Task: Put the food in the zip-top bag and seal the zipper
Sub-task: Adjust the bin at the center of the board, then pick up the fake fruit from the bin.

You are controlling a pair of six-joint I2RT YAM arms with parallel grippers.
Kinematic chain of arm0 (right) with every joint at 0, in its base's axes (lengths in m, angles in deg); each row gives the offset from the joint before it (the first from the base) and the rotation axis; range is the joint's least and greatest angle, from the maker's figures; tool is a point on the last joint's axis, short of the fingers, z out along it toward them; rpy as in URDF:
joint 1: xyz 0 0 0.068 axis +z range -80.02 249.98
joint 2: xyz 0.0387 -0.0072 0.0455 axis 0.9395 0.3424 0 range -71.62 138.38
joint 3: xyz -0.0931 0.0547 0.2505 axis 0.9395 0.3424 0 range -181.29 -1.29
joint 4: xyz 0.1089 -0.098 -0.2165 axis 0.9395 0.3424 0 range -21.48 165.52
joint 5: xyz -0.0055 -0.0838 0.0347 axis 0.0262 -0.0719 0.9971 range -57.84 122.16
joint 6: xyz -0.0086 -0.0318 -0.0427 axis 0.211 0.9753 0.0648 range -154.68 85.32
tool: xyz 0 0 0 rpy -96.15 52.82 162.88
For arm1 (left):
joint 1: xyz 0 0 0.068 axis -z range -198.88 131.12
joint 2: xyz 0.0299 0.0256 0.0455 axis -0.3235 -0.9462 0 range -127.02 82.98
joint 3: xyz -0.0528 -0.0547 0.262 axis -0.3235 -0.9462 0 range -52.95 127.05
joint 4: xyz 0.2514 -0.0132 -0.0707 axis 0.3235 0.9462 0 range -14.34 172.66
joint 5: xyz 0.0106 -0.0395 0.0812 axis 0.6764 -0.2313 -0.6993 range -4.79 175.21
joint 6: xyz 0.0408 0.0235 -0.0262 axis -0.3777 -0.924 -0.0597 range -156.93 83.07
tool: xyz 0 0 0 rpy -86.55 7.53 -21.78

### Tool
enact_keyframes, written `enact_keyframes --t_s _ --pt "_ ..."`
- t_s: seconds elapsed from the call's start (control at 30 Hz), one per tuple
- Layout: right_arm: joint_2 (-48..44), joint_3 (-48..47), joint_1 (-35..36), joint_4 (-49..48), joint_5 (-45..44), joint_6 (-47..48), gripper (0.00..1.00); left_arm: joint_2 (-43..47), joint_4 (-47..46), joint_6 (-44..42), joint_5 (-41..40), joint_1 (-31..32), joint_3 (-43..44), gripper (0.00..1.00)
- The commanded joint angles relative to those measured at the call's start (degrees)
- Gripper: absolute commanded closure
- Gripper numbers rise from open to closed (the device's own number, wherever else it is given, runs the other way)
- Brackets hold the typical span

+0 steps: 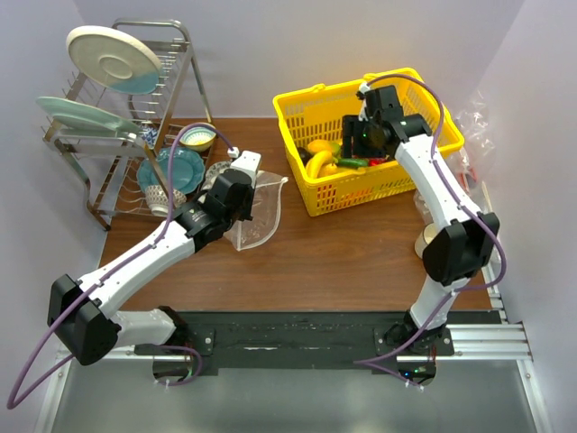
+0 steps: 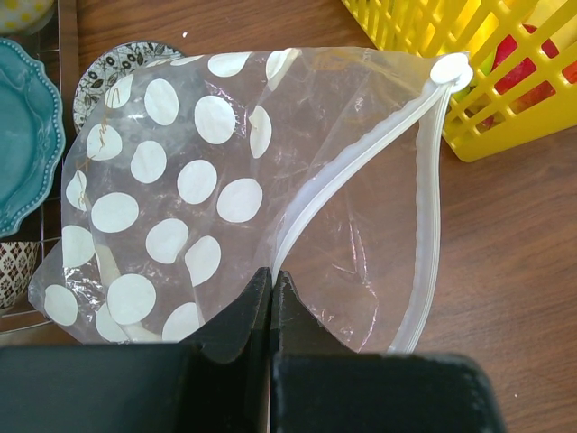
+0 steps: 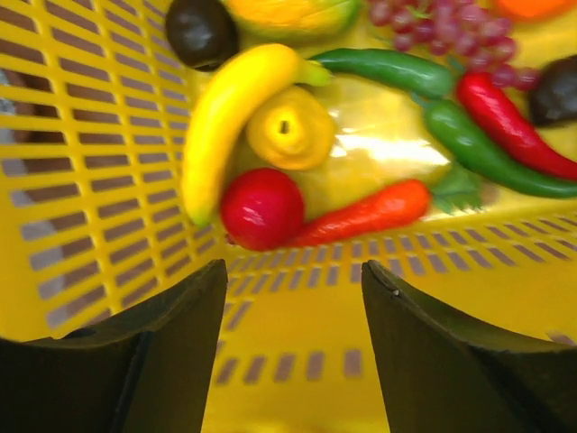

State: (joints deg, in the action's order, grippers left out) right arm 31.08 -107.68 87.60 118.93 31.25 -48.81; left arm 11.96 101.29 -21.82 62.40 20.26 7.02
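Observation:
The clear zip-top bag (image 2: 297, 144), with white dots on one side, lies on the brown table left of the yellow basket (image 1: 361, 194). Its mouth gapes, and the whitish zipper (image 2: 347, 167) runs in two strips to a round end. My left gripper (image 2: 270, 275) is shut on the bag's mouth edge; it also shows in the top view (image 1: 245, 206). My right gripper (image 3: 293, 271) is open and empty, hovering inside the basket (image 3: 90, 135). Ahead of it lie a yellow banana (image 3: 225, 117), an orange-green mango-like fruit (image 3: 288, 13) and a long dark green vegetable (image 3: 388, 68).
The basket also holds a red round fruit (image 3: 261, 207), a carrot (image 3: 361, 212), a red chili (image 3: 505, 117), red grapes (image 3: 442, 32) and a dark fruit (image 3: 200, 32). A dish rack (image 1: 117, 135) with plates stands left of the bag. Crumpled plastic (image 1: 469, 135) lies at the right edge.

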Motion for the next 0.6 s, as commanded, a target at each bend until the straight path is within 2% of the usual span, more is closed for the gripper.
enact_keyframes --t_s 0.0,0.07,0.13,0.2,0.33,0.57 --pt "4.88 -0.58 -0.05 -10.05 9.94 -7.56 0.31 1.15 -2.86 -1.75 -0.48 -0.11 0.51 1.00" --pt "6.90 -0.57 -0.05 -14.00 11.97 -9.68 0.24 1.41 -3.04 -1.84 -0.48 -0.02 0.15 1.00" --pt "8.83 -2.41 -0.14 -14.81 11.89 -12.75 0.10 1.59 -3.04 -1.76 -0.48 -0.11 -0.02 1.00" --pt "11.64 -4.00 -0.14 -15.87 12.42 -16.52 0.09 1.85 -3.13 -1.75 -0.22 -0.11 -0.20 1.00" --pt "14.37 -1.64 -0.05 -24.81 14.26 -24.09 0.08 2.21 -3.48 -2.11 -0.13 -0.02 -0.81 1.00" --pt "20.35 -1.28 -0.05 -27.03 9.70 -28.41 0.12 2.21 -3.92 -2.02 0.83 -0.11 -1.08 1.00"
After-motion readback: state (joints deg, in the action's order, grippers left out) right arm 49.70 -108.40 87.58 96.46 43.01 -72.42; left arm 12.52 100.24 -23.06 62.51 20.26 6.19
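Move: The banana lies in the yellow basket, about 10 cm ahead of the right hand, 9 cm to its left and 16 cm below. The yellow fruit is about 4 cm to the right of the banana and level with it; the red fruit is 6 cm nearer and 2 cm to the right of the banana; the avocado is 6 cm farther out and 3 cm to the left of it. From the left hand, the banana is roughly 21 cm ahead, 21 cm to the right and 15 cm below. Forward, left and down in roughly equal parts, some 8 cm each, the right hand travels down into the yellow basket towards the banana and the left wall. The sinking eases off in the second half. Meanwhile the wrist rolls about 25 degrees, left side up, so the fingers swing to point more leftward, and they open from about two thirds to nearly full. ##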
